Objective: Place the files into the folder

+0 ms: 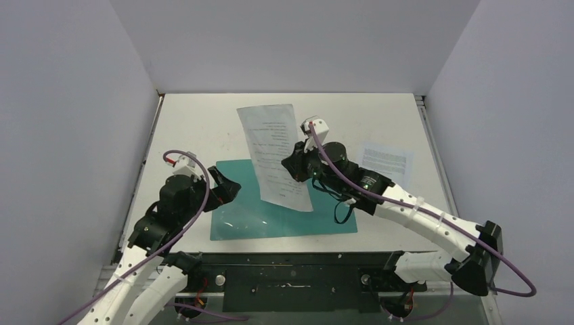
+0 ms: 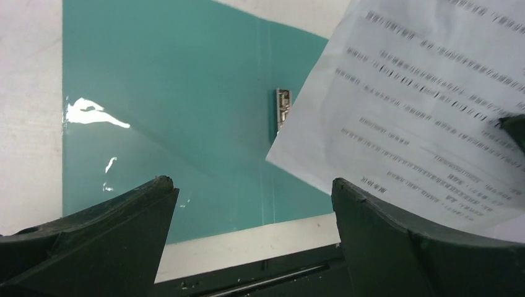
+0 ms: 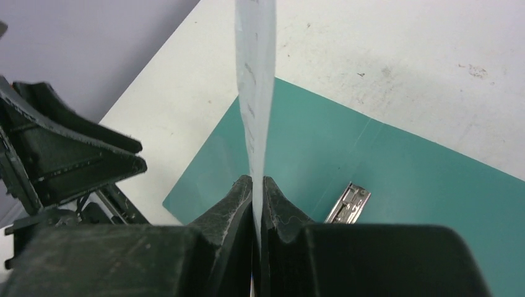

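Note:
The teal folder lies open and flat on the table, its metal clip on the inside near the fold. My right gripper is shut on one edge of a printed white file sheet, holding it upright above the folder; the sheet runs edge-on between the jaws. My left gripper is open and holds nothing, hovering over the folder's left half beside the sheet's lower corner. A second printed file sheet lies flat on the table to the right.
White walls enclose the table on the left, the back and the right. A black rail runs along the near edge, just beyond the folder's front border. A glossy patch shines on the folder's left half.

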Controlling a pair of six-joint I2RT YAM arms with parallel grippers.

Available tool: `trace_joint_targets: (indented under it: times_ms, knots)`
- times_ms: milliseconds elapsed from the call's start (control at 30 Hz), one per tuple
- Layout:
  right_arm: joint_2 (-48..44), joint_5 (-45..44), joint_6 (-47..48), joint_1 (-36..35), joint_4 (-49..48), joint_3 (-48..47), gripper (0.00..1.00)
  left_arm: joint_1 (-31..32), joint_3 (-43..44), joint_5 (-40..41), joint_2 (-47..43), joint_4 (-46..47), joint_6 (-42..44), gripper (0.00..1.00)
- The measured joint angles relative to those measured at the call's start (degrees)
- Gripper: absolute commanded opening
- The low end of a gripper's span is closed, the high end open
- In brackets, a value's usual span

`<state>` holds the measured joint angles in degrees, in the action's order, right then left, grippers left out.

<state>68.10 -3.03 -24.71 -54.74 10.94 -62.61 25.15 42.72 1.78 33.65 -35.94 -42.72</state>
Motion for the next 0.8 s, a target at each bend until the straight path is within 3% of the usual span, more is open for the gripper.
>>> trace_joint_targets:
  times_ms: [300, 500, 800]
  knots:
    - [10.82, 8.52, -1.79, 6.82, -5.77, -0.68, 0.05, -1.09, -6.95, 8.46, 5.05, -2.08, -10.38, 0.96]
    - [14.27, 12.52, -2.01, 9.07, -9.99, -0.68, 0.05, -1.88, -9.29, 14.69, 9.66, -2.51, -16.37, 0.96]
    - [17.59, 15.65, -1.88, 10.54, -14.6, -0.55, 0.05, -4.76, -15.13, 17.88, 13.84, -0.94, -22.03, 0.96]
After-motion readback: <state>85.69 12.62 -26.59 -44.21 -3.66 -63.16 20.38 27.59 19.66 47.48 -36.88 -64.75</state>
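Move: Below the open left hand, some 21 cm down, the middle of the folder's left edge lies about 4 cm ahead and 7 cm to its left; the metal clip on the spine is about 6 cm ahead and 17 cm to its right. From the right hand, still gripping the file, the folder's left half centres 3 cm ahead, 10 cm left and 29 cm below, and the clip 5 cm ahead, 3 cm right. Sinking about 16 cm with fingers wide open, the left hand drifts 7 cm left towards the folder's left edge while it tips down and swings counter-clockwise, each some 25 to 35 degrees. The right hand keeps its pinch on the file's right edge and carries it forward, down and a little left over the folder, slowing as it goes. ##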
